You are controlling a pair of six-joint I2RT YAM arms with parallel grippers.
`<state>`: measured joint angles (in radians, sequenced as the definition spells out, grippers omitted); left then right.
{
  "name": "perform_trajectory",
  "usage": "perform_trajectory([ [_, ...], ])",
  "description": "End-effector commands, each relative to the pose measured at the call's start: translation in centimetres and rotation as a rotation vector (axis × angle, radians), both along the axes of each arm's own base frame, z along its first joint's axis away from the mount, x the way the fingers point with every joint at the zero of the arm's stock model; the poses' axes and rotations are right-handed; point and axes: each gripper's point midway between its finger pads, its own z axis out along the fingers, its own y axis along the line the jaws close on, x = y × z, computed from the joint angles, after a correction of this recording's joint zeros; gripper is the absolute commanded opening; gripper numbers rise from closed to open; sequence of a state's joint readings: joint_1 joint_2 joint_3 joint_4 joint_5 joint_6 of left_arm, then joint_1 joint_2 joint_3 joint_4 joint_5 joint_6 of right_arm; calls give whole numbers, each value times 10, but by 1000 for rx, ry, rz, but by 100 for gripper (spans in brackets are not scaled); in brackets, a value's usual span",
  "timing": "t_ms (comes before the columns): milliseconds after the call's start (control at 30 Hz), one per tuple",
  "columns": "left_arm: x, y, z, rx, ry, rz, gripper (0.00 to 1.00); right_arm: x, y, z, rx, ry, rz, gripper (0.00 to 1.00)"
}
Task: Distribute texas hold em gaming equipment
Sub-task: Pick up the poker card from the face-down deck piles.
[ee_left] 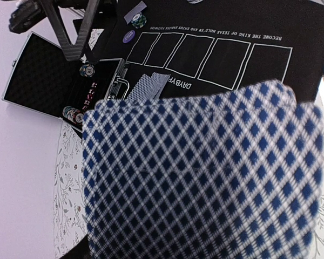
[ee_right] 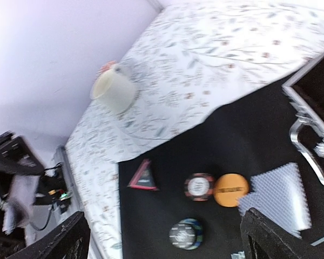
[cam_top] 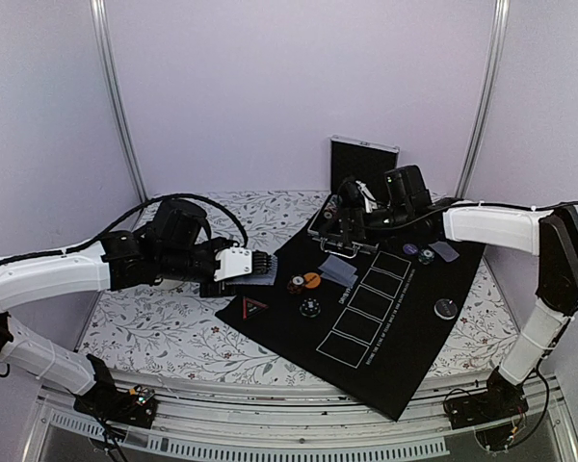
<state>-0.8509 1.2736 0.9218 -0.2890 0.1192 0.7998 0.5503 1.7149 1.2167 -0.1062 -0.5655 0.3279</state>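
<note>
My left gripper [cam_top: 252,269] is shut on a deck of playing cards [ee_left: 200,172]; its blue-diamond back fills the left wrist view and hides the fingers. It hovers at the black mat's [cam_top: 385,327] left edge. My right gripper [ee_right: 173,243] stands wide open with nothing between its fingers, above the mat next to the open chip case [cam_top: 339,229]. Below it lie a red-striped chip [ee_right: 198,186], an orange disc [ee_right: 231,189], a dark chip [ee_right: 186,233] and face-down cards [ee_right: 278,197]. A purple disc [cam_top: 409,250], another chip [cam_top: 426,256] and a black disc [cam_top: 447,308] lie at the mat's right.
A red-edged triangle marker [ee_right: 143,176] lies at the mat's left corner. A cream cup [ee_right: 114,89] stands on the floral cloth near the wall. The case's lid [cam_top: 363,159] stands upright at the back. One more card [cam_top: 445,251] lies far right.
</note>
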Motion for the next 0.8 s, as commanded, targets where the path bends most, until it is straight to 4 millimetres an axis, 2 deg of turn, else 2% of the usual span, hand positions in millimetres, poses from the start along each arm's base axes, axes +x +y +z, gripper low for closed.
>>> perform_trajectory([
  [0,-4,-5,10,-28,-23,-20,52,-70,57,56,204,26,287,99],
  [133,-4,-5,11,-31,-25,-21,52,-103,83,69,249,26,359,99],
  [200,-5,-6,12,-34,-24,-22,52,-111,91,73,274,30,363,99],
  [333,-4,-5,12,-33,-25,-21,52,-122,104,68,271,54,378,99],
  [467,-5,-6,12,-33,-24,-22,52,-127,117,63,260,63,389,99],
  [633,-5,-5,11,-32,-26,-20,52,-119,125,49,200,75,345,100],
  [767,-5,-5,12,-32,-27,-20,52,-123,128,41,181,98,373,95],
])
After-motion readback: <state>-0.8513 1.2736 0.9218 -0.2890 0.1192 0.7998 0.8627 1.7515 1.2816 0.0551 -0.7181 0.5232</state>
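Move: The face-down deck I mean to draw from is in my left hand's grip, its middle about 1 cm ahead of, 2 cm right of and 1 cm below that hand. From my empty, open right hand it lies some 16 cm back and 17 cm left, nearly level. About 15 cm beneath my right hand are the dealt cards, 3 cm ahead and 1 cm left; the orange chip is 7 cm left, straight abreast, and the red chips 2 cm back and 10 cm left. Back and to the left, some 12 cm each way, I swing my right hand up by about 5 cm from above the dealt cards towards the held deck, quickly at first, then easing off beside it. The wrist turns some 20 degrees counter-clockwise and its left side rises; the fingers stay wide open. My left hand stays put, still gripping the deck. ##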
